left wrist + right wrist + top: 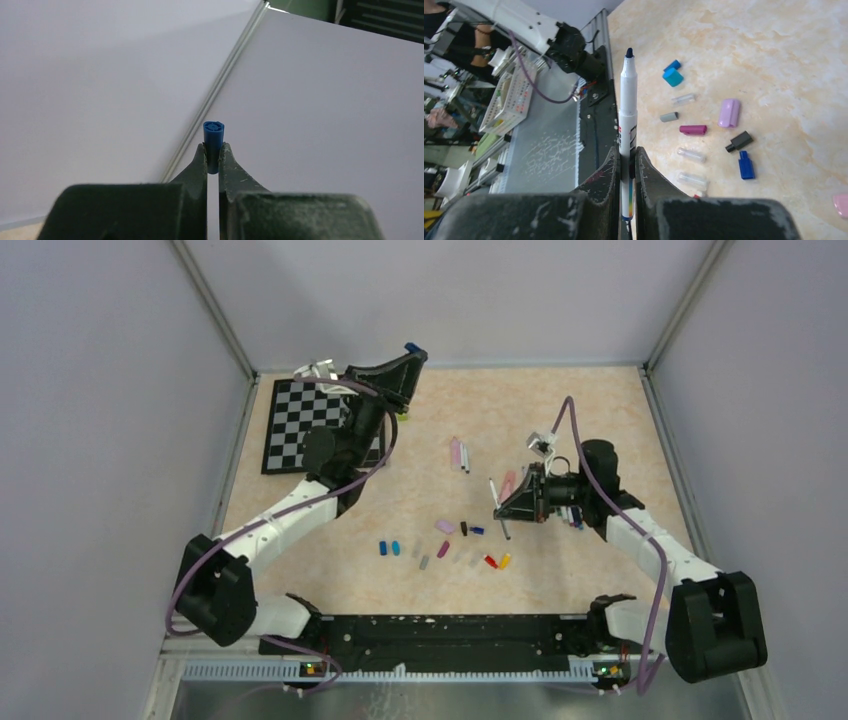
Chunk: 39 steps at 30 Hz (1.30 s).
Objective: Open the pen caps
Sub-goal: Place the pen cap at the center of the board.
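Note:
My left gripper (410, 348) is raised at the back of the table, over the chessboard's right edge. It is shut on a stubby blue pen cap (214, 140), which sticks out past the fingertips. My right gripper (503, 510) is shut on the barrel of a white pen (628, 100). The pen's dark blue tip is bare and points toward the table's back edge. Several loose pen caps lie on the table in front: blue (672, 65), cyan (673, 77), grey (669, 117), magenta (693, 130), lilac (729, 112), black (739, 141), red (490, 561) and yellow (505, 560).
A chessboard (290, 425) lies at the back left under the left arm. A pink highlighter and two pens (460, 453) lie mid-table, and more pens (575, 515) lie beside the right wrist. Grey walls close in both sides and the back.

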### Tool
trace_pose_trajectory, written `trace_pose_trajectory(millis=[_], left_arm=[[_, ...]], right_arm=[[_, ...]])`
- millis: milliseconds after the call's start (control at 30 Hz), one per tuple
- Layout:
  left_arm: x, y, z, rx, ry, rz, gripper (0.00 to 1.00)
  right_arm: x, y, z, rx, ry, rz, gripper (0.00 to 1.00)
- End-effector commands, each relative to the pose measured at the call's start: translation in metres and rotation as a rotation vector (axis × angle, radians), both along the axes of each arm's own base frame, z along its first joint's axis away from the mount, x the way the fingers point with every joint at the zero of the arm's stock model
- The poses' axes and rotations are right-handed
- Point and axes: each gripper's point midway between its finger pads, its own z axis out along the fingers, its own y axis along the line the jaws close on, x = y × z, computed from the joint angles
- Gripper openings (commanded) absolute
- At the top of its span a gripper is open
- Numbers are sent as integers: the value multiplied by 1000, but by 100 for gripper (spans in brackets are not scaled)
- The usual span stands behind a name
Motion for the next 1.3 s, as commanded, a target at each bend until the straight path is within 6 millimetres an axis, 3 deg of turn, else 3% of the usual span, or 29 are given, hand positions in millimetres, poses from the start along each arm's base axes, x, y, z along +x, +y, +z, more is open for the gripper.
trace_pose_trajectory(millis=[0, 200, 433, 600, 833, 967, 1267], left_arm=[[-22, -13, -14, 83, -4, -106, 0], [-52, -28, -98, 297, 199, -272, 0], [-96, -34, -195, 452, 433, -473, 0], [-120, -50, -248, 511, 566, -618, 0], [-150, -115, -300, 705, 617, -689, 0], [-150, -143, -330, 813, 693, -676, 0], [-128, -163, -384, 927, 880, -494, 1]], right_arm=[[34, -12, -5, -111, -106, -172, 0], [83, -35, -24, -257, -106, -400, 0], [113, -37, -40, -339, -34, -408, 0], [127, -37, -50, -395, 4, -376, 0], [117, -45, -50, -397, -57, -353, 0], [112, -53, -47, -386, -100, -382, 0], [112, -67, -43, -345, -112, -427, 0]])
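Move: The left hand holds the blue pen cap; its free spot beside the laid-out caps is about 10 cm back, 16 cm right and 45 cm below. The blue cap lies level with that spot, 3 cm left of it, the black cap 6 cm left of it, the red cap 7 cm nearer the base. From the right hand, holding the uncapped pen, the open pens' row is some 12 cm ahead, 12 cm right, 18 cm below; the pink highlighter is 14 cm ahead, 1 cm right. Left hand lowers the blue cap some 37 cm, right and back, towards the caps; right carries pen forward. ##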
